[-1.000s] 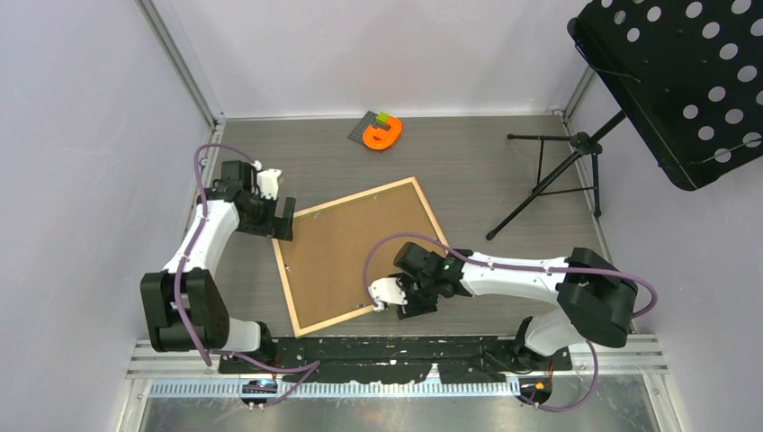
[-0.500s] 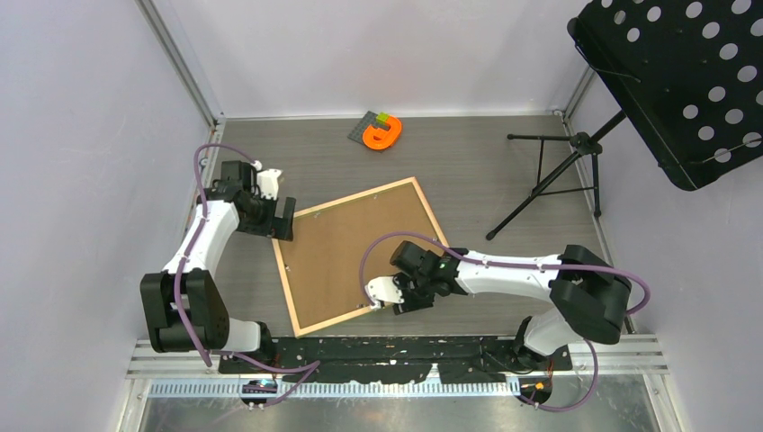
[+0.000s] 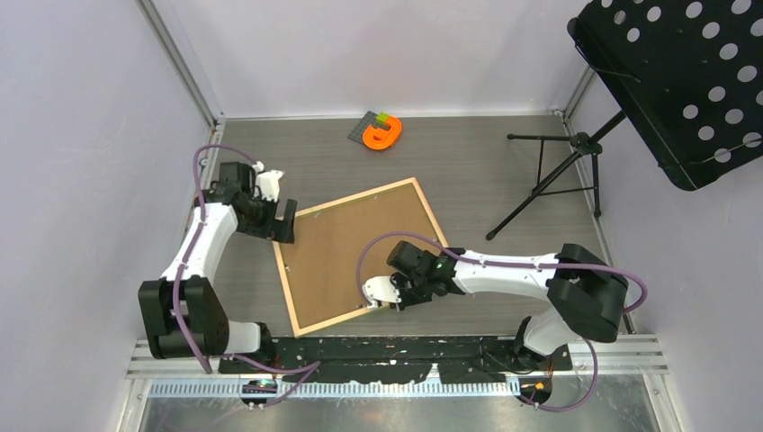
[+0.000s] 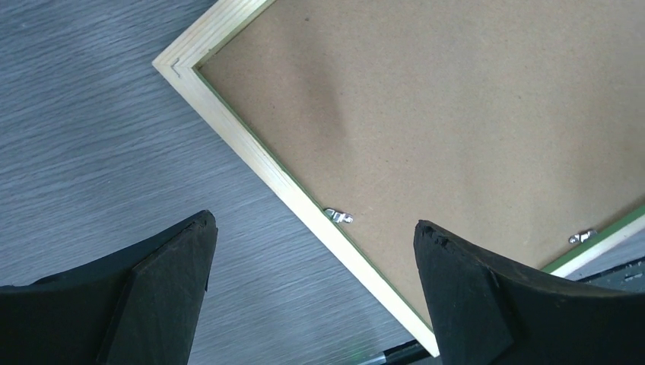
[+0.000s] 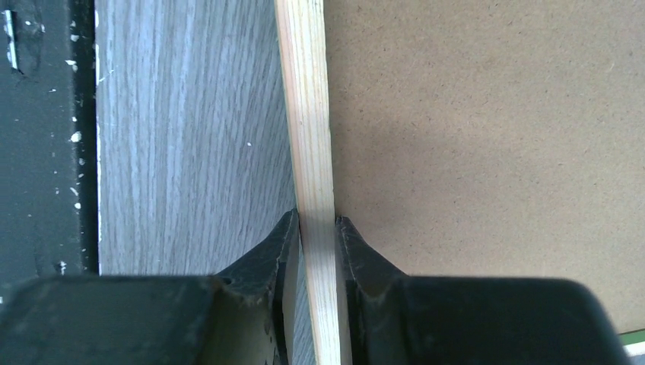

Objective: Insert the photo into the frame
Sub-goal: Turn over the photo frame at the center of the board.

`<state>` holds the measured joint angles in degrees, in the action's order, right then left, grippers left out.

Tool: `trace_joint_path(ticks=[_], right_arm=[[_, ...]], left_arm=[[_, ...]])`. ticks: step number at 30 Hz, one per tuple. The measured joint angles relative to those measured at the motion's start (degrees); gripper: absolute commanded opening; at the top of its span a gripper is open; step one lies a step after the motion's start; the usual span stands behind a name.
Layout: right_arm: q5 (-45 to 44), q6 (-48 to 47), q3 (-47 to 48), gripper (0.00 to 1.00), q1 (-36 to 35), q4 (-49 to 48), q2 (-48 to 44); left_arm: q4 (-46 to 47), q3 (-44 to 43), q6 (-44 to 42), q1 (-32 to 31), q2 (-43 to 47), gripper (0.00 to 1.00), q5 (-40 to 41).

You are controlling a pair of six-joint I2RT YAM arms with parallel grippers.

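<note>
The frame [image 3: 351, 197] lies back up on the grey table, pale wood rails around a brown backing board [image 3: 360, 247]. The photo is hidden. My right gripper [image 3: 373, 306] sits at the frame's near rail. In the right wrist view its fingers press both sides of the wooden rail [image 5: 308, 114], so the right gripper [image 5: 317, 220] is shut on it. My left gripper [image 3: 286, 220] hovers at the frame's far-left corner. In the left wrist view the left gripper [image 4: 312, 222] is wide open above the rail [image 4: 251, 148] and a metal clip [image 4: 338, 217], holding nothing.
An orange piece with green blocks [image 3: 381, 132] lies at the back of the table. A black music stand's tripod [image 3: 549, 175] stands at the right, its perforated desk [image 3: 684, 81] overhanging. The black mounting rail [image 3: 396, 346] runs along the near edge. Walls enclose three sides.
The right gripper's fingers have closed onto the frame's near rail, and it has shifted slightly left. The left gripper has stayed open at the far-left corner.
</note>
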<state>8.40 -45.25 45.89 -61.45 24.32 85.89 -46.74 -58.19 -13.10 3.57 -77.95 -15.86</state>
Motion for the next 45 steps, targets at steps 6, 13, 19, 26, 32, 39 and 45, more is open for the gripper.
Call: trace_joint_path(ticks=[6,13,19,26,32,39,45], right_arm=[[1.4,2.7,3.5,0.06,0.2,5.0,0.5],[5.5,8.8,14.0,0.06,3.8,10.1,3.0],[7.6,13.6,20.4,0.06,8.0,11.8,7.1],[9.3,17.8,27.5,0.06,11.4,15.1,10.5],[11.9,20.4,32.9,0.06,12.4,18.3,11.3],[14.0,21.9,35.8,0.06,13.0,20.0,11.3],[16.4,22.7,36.0,0.06,14.6,20.9,11.3]], left_arm=[[-1.6,0.4,-3.9,-0.1,5.3,0.99,-4.7],[-4.2,3.0,-9.9,-3.6,17.4,0.99,-7.6],[-6.8,4.5,-14.4,-13.8,29.0,1.00,-7.2],[-5.6,8.6,-19.0,-28.7,38.2,1.00,-0.2],[1.1,16.6,-22.5,-40.2,37.4,0.99,11.6],[13.3,21.3,-28.4,-45.4,32.0,1.00,20.3],[27.5,27.4,-35.3,-46.2,30.2,0.98,24.4]])
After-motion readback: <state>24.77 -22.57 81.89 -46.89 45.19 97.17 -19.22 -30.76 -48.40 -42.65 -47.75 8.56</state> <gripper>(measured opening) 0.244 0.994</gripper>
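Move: Just under the right fingers is the photo frame's near rail, already pinched; the frame's middle is about 11 cm ahead and 6 cm left of that hand. From this grip its near-left corner is some 17 cm left and 7 cm back, its near-right corner 12 cm right and 6 cm ahead. From the open left hand, the gripped stretch of the near rail lies about 19 cm right, 12 cm back and 9 cm below. Keeping its pinch on the near rail, the right hand lifts it about 11 cm while carrying it forward and somewhat left, turning clockwise and tipping. The open left hand draws back, right and up around the frame's left side, then sinks and comes forward towards the raised near rail, ending some 12 cm farther right, turned clockwise with its fingers swung up to point more forward. ##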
